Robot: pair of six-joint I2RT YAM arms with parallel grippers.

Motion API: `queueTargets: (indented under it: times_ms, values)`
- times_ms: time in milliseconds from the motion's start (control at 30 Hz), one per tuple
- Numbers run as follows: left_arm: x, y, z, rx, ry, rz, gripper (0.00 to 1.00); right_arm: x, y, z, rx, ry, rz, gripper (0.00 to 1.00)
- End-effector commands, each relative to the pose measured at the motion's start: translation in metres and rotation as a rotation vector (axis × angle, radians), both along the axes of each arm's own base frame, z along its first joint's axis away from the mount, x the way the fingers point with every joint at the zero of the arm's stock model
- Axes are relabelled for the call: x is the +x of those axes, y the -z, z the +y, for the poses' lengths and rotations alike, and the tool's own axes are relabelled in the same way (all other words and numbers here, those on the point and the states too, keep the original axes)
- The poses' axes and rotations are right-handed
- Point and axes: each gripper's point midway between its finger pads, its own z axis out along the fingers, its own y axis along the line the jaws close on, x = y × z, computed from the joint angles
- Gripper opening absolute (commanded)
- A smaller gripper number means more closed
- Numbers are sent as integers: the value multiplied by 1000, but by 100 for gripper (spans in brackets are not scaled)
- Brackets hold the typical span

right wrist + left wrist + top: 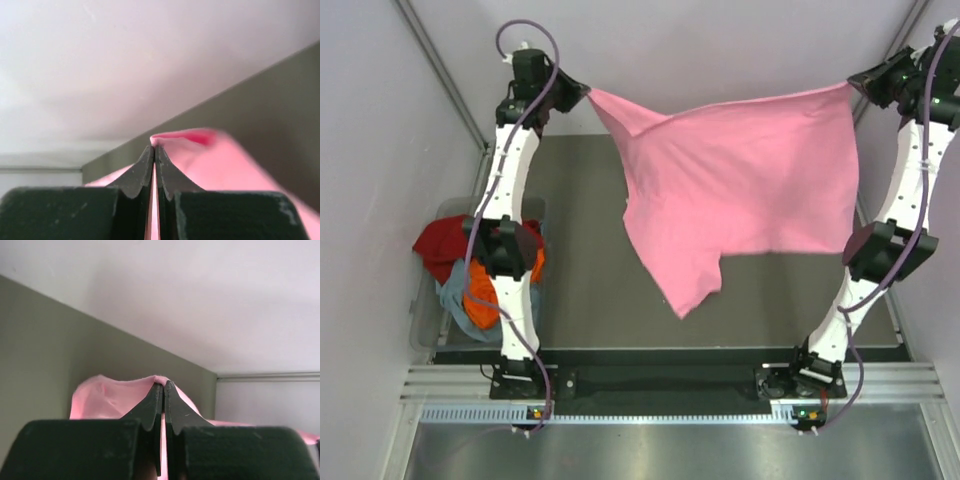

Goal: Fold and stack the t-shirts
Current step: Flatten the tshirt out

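A bright pink t-shirt [740,190] hangs spread in the air between both arms, high above the dark table. My left gripper [582,93] is shut on its far left corner, and pink cloth [110,400] bulges past the pinched tips of that gripper [163,385]. My right gripper [853,84] is shut on the far right corner; the cloth [235,165] folds over the tips of that gripper [154,147]. A sleeve hangs lowest at the near middle. Dark red [442,243], orange [480,303] and grey-blue [453,296] t-shirts lie heaped at the left.
The heap sits in a clear bin [424,325] at the table's left edge, partly under the left arm. The dark table top [580,270] lies below the hanging shirt. Pale walls close in on the far side and both flanks.
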Motion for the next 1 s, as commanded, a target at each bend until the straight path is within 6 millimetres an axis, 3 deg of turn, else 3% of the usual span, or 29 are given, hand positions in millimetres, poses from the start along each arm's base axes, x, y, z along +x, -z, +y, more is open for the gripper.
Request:
queueTargets:
  times_ms: [0, 33, 67, 100, 133, 167, 200, 233, 267, 300, 333, 367, 400, 433, 467, 500, 533, 567, 600, 633, 667, 700, 733, 767, 800, 867, 900, 967]
  values:
    - [-61, -175, 5, -59, 34, -430, 0, -75, -100, 32, -47, -88, -211, 0]
    - [-74, -187, 7, -57, 31, -456, 0, -83, -96, 28, -51, -46, -182, 0]
    - [-111, -227, 10, -68, 42, -555, 0, -100, -101, 30, -63, -28, -174, 0]
    - [-124, -231, 10, -64, 47, -567, 0, -110, -98, 27, -76, -4, -153, 0]
    - [-149, -228, 7, -61, 63, -556, 0, -120, -89, 22, -75, 39, -112, 0]
    - [-162, -227, 5, -57, 74, -563, 0, -139, -80, 24, -86, 54, -85, 0]
    - [-160, -189, 2, -33, 78, -485, 0, -150, -74, 21, -100, 74, -67, 0]
    - [-175, -183, 0, -30, 84, -478, 0, -163, -60, 15, -122, 126, -14, 0]
    - [-211, -196, -2, -36, 101, -522, 0, -183, -42, 16, -139, 159, 39, 0]
    - [-221, -183, -2, -24, 103, -495, 0, -194, -27, 14, -172, 175, 81, 0]
    - [-225, -148, -2, -10, 106, -419, 0, -205, -12, 11, -188, 202, 122, 0]
    - [-251, -151, 3, -13, 103, -433, 0, -222, 12, 16, -199, 199, 168, 0]
    - [-254, -113, 2, -11, 111, -345, 0, -230, 26, 18, -201, 200, 193, 0]
    - [-265, -102, 2, -14, 125, -330, 0, -239, 39, 20, -201, 205, 219, 0]
    - [-289, -106, 5, -24, 131, -353, 0, -254, 61, 25, -195, 204, 260, 0]
    - [-295, -80, 6, -20, 133, -301, 0, -262, 72, 27, -197, 204, 281, 0]
    - [-305, -66, 9, -11, 130, -261, 0, -270, 83, 27, -204, 220, 304, 0]
    - [-323, -66, 14, -10, 127, -275, 0, -285, 102, 30, -206, 231, 334, 0]
    - [-328, -41, 15, -1, 131, -220, 0, -292, 112, 29, -211, 251, 354, 0]
    - [-344, -33, 16, 0, 145, -204, 0, -302, 133, 23, -223, 289, 406, 0]
    - [-355, -20, 10, -9, 193, -177, 0, -313, 131, 23, -238, 320, 388, 0]
    - [-360, 12, 7, -23, 211, -101, 0, -320, 135, 21, -248, 345, 399, 0]
    - [-376, 19, 6, -40, 230, -98, 0, -329, 145, 10, -271, 410, 432, 0]
    - [-387, 35, 3, -58, 259, -59, 0, -338, 142, 9, -282, 447, 416, 0]
    - [-393, 69, 2, -74, 260, 18, 0, -344, 144, 5, -294, 479, 420, 0]
    - [-414, 90, 4, -90, 272, 41, 0, -359, 148, -5, -315, 562, 437, 0]
    - [-420, 114, 4, -92, 276, 100, 0, -364, 150, -8, -325, 592, 445, 0]
    - [-432, 129, 2, -97, 298, 135, 0, -371, 155, -9, -318, 617, 454, 0]
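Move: The pink t-shirt hangs in the air between both hands, each already pinching a corner of one edge. The bare middle of the table where it is to lie is about 20 cm back from the left hand, some 28 cm to its right and 35 cm below; from the right hand it is roughly 15 cm back, 30 cm left and 40 cm below. The clothes bin sits about 32 cm back and 27 cm left of the left hand, some 30 cm down. The t-shirt's held edge is swept back towards the robot over the table, both hands pulling together by some 35 to 40 cm. The left arcs well up first, then sinks below its starting height; the right rises only slightly before dropping. The right wrist tips down and turns clockwise, the left turns a little clockwise, and both grippers keep their corners pinched. ##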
